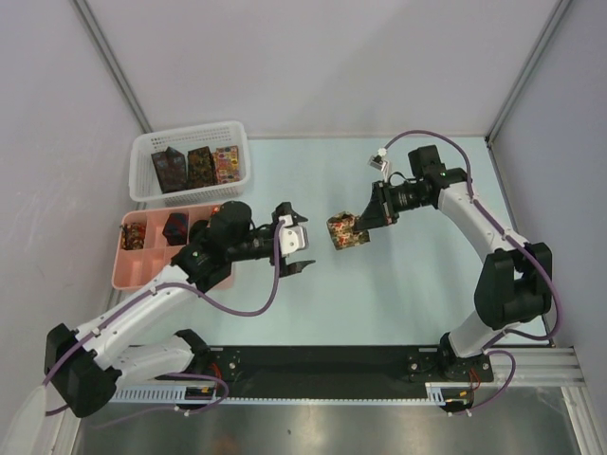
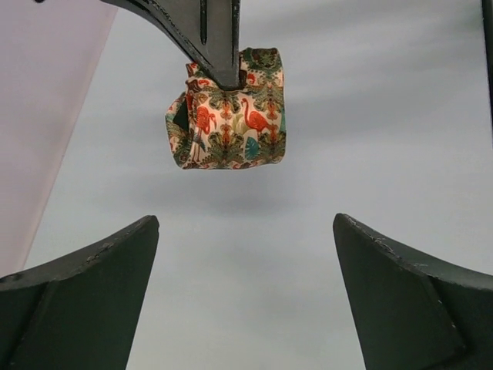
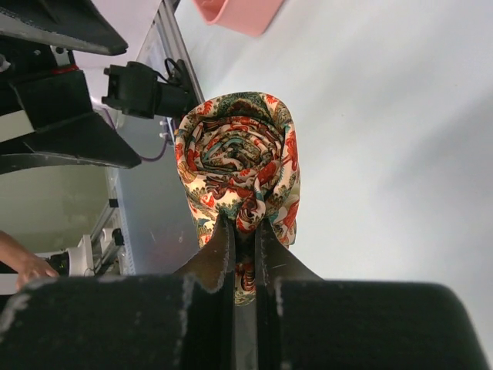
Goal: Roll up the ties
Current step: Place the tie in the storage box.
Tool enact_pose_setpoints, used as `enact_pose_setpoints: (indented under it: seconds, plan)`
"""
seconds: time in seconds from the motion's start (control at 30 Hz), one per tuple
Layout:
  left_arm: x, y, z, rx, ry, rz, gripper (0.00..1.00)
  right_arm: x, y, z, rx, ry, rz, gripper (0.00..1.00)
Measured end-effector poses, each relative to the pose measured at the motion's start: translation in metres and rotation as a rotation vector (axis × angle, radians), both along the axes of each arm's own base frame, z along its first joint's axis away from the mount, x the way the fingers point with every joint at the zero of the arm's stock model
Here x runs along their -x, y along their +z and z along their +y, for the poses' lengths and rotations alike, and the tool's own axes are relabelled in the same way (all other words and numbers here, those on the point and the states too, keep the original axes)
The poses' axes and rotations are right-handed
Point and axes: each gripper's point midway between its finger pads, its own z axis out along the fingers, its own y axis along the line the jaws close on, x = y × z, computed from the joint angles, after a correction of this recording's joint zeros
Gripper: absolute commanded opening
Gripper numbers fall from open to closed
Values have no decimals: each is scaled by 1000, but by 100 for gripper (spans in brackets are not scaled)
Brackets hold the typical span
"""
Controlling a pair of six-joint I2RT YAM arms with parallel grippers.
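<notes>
A rolled tie (image 1: 345,231) with a cream, green and red flamingo pattern hangs above the table's middle. My right gripper (image 1: 363,226) is shut on it; in the right wrist view the spiral roll (image 3: 237,166) sits pinched between the fingertips (image 3: 223,240). My left gripper (image 1: 302,249) is open and empty, just left of the roll; in the left wrist view the roll (image 2: 228,116) hangs ahead of the spread fingers (image 2: 92,285). More rolled ties lie in the pink tray (image 1: 124,269) and folded ones stand in the white basket (image 1: 144,161).
The basket stands at the back left with the pink tray in front of it, beside my left arm. A black rail (image 1: 322,365) runs along the table's near edge. Grey walls close the left, back and right sides.
</notes>
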Motion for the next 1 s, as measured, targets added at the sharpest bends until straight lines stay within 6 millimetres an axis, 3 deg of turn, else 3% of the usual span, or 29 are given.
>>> enact_pose_setpoints:
  seconds: [0.37, 0.63, 0.8, 1.0]
  plan:
    - [-16, 21, -14, 77, 22, -167, 99, 8, 11, 21, -46, 5, 60, 0]
    - [-22, 6, -31, 74, 4, -139, 100, 16, 18, 42, -66, 40, 74, 0]
    - [-25, 12, -35, 94, 18, -164, 99, 19, 20, 47, -70, 47, 83, 0]
    - [-25, 4, -36, 87, 19, -150, 99, 17, 24, 50, -78, 39, 92, 0]
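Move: The rolled tie, still pinched in the right fingers, sits about 9 cm to the right of the left hand, 3 cm ahead of it and some 4 cm lower. The left hand's open fingers are what the right hand carries it to, roughly 12 cm left of the right hand, 4 cm back and 3 cm up. From the left hand, the storage box is about 33 cm left, 8 cm ahead and 20 cm down; the white basket is 28 cm left, 31 cm ahead and 18 cm down. Keeping its pinch on the rolled tie, the right hand carries it about 5 cm left, rising and easing back a little, into the left gripper's open mouth. The left hand comes to meet it, first forward and slightly up, then right and back down, ending some 4 cm right and 2.5 cm forward, rolled roughly 10 degrees, fingers still wide open. ##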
